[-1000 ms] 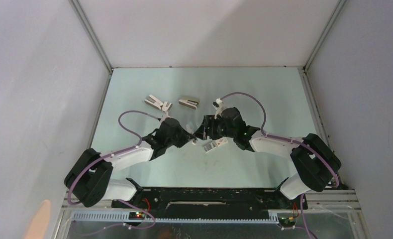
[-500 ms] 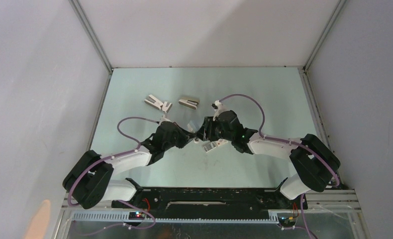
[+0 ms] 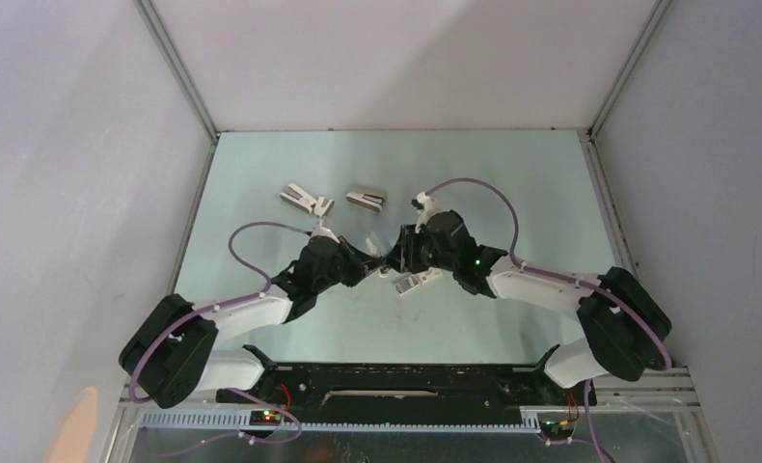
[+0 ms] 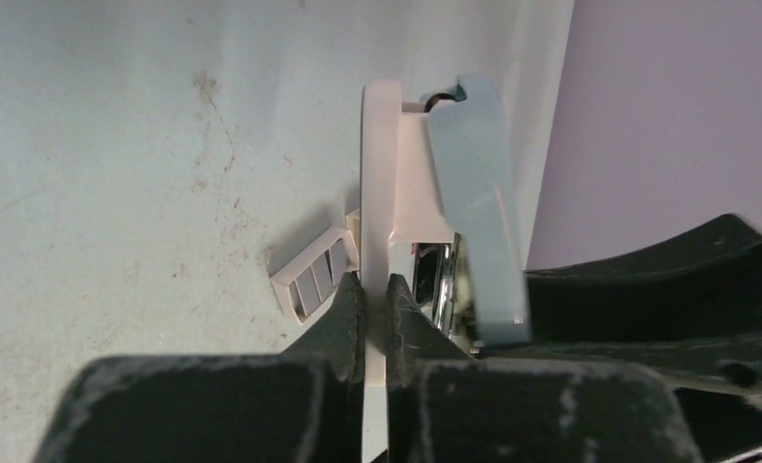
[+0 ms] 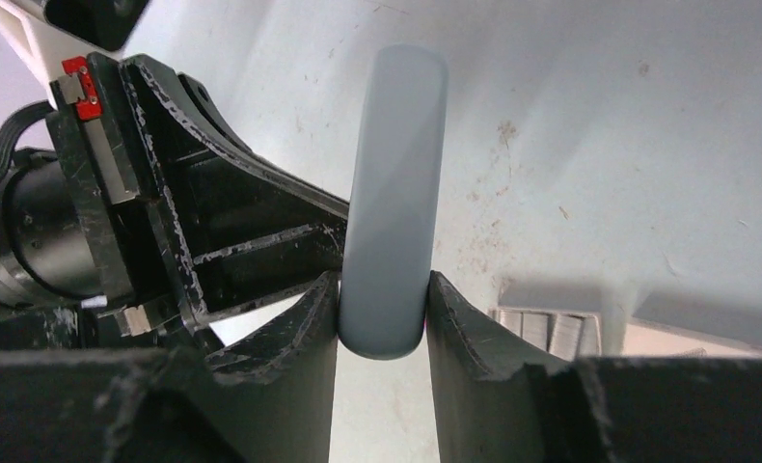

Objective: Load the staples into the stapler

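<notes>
The stapler point(image 4: 396, 174) is held up over the table between both arms, its pale bluish top cover point(image 4: 474, 193) swung apart from the white base, with silvery metal showing between them. My left gripper point(image 4: 375, 299) is shut on the thin white base. My right gripper point(image 5: 382, 309) has both fingers pressed against the rounded end of the bluish cover point(image 5: 394, 193). The staples point(image 4: 314, 280), a small white box with a grey tray, lie on the table just below, and the box point(image 5: 551, 333) shows again beside my right finger. From above, the two grippers meet at the stapler point(image 3: 385, 262), with the staples point(image 3: 414, 281) beside them.
Two stubby staplers lie further back on the pale green table, a white one point(image 3: 306, 200) and a beige one point(image 3: 367, 198). Grey walls enclose the table on three sides. The left arm's black wrist point(image 5: 213, 231) fills the left of the right wrist view.
My right gripper's fingers have closed in onto the stapler's bluish cover. Both arms shifted slightly, and the left grip on the base is unchanged.
</notes>
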Robot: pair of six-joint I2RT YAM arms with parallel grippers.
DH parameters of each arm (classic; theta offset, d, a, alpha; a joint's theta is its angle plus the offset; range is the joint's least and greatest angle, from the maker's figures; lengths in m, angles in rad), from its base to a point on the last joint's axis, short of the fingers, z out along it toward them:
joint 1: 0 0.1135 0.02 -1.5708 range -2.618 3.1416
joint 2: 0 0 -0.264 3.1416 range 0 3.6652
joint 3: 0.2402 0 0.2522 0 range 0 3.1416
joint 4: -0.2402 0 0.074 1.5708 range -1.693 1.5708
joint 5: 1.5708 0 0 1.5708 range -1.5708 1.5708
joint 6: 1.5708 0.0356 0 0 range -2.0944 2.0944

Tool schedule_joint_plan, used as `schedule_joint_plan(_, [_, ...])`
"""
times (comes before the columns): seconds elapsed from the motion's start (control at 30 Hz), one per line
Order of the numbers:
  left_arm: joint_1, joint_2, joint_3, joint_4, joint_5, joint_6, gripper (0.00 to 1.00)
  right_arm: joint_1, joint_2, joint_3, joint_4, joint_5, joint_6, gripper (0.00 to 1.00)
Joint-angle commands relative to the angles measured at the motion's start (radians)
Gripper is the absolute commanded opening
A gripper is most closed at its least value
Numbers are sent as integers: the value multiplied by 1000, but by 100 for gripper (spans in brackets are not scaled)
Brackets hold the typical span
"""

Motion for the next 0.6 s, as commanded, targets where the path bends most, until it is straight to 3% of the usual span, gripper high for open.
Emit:
schedule_joint_plan(0.0, [14,-43,28,-1,-38,229,0,-58,-109,115,-188,-63,-122,0])
schedule_joint_plan(0.17, [7,-60,40,27,-38,439,0,-138,-164,252,-444,-130,-209,0])
schedule_joint_plan(0.57, [-133,-143,35,95,-106,844,0,-235,-153,581,-806,-213,-337,0])
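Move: My left fingers pinch the pale base of the blue stapler, whose middle lies about 2 cm ahead of them at the same height. My right fingers grip its blue lid, with the stapler's middle about 2 cm ahead and 1 cm left of them. The open staple tray lies on the table some 5 cm back, 5 cm right and 9 cm below my left hand; the staple box is 3 cm back and 10 cm right, equally low. I pull the blue lid away from the base with my right hand, keeping my grip and climbing about 12 cm while drifting right and slightly forward. My left hand keeps its pinch on the base, rises some 5 cm and edges right, rolling roughly 40 degrees clockwise as seen looking along its fingers. ##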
